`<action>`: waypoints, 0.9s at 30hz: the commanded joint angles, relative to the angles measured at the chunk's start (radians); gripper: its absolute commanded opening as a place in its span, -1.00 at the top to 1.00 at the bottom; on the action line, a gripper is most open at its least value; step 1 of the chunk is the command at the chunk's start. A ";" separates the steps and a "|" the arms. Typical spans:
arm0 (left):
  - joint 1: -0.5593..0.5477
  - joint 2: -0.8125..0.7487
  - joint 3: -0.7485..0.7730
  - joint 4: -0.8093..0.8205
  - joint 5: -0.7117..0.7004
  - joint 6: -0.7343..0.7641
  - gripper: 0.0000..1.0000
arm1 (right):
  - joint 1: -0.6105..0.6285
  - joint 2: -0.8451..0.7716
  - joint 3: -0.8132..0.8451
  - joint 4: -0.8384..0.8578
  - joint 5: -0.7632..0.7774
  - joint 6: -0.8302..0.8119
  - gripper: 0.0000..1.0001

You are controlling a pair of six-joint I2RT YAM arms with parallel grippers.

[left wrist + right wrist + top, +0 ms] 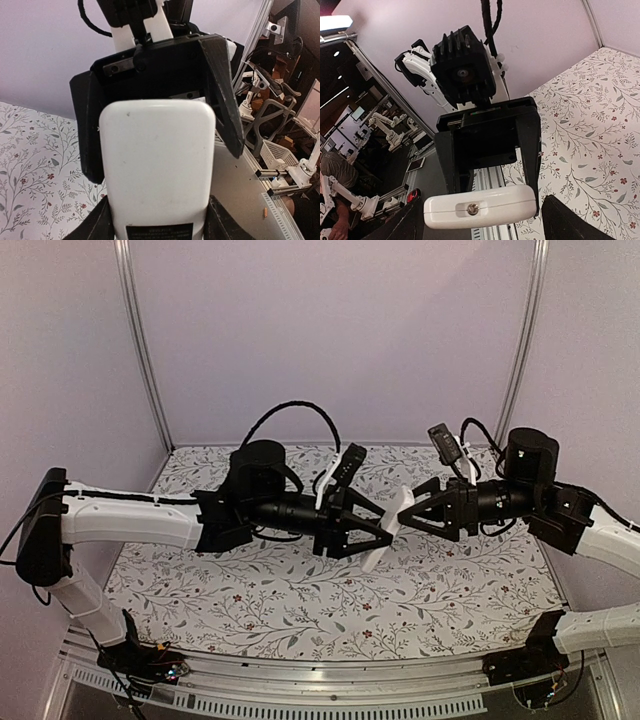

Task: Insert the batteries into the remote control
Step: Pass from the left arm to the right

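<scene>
The remote control (377, 552) is a slim white handset held in the air between the two arms. My left gripper (372, 530) is shut on it. In the left wrist view its plain white back (157, 165) fills the middle, clamped low between my left gripper (157, 222). My right gripper (407, 512) faces it from the right and stands open, its fingers straddling the remote's free end. In the right wrist view that end face (480, 206), with a small metal dot, sits between the fingers of my right gripper (482, 224) with narrow gaps. The batteries are out of view.
Below both arms lies the floral table cover (300, 600). White walls and metal posts (140, 340) close the back and sides. Off the table's edge, a tiny orange speck (265, 212) lies on a grey surface; I cannot tell what it is.
</scene>
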 commanded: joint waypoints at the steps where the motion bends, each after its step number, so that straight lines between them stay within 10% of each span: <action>1: -0.002 -0.012 -0.013 0.072 0.022 -0.036 0.38 | 0.022 0.020 0.052 0.035 0.012 -0.022 -0.60; 13: 0.020 -0.018 -0.071 0.171 0.006 -0.109 0.36 | 0.030 0.045 0.068 0.036 -0.003 -0.007 0.27; 22: 0.098 -0.147 -0.130 0.001 -0.109 -0.076 -0.97 | 0.015 0.068 0.143 -0.162 0.075 -0.037 0.51; 27: 0.181 -0.325 -0.222 -0.170 -0.316 -0.038 -0.99 | 0.010 0.138 0.277 -0.495 0.238 -0.124 0.57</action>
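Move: Upright between the left fingers, the remote has its middle roughly 2 cm above the left hand point and level with it fore-and-aft and sideways. From the right hand, still open around the remote's upper end, that middle is about 2 cm to the left, 1 cm back and 3 cm lower. Nothing else stands near either hand. Easing about 1 cm left and 1 cm up, the right hand closes its fingers on the side edges of the remote's upper end while the left holds the lower half almost still. Once the right has its pinch, the left opens wide, lets go and draws off some 6 cm left and 5 cm forward, turning about 15 degrees counter-clockwise; the right keeps its hold and drifts slightly forward. ##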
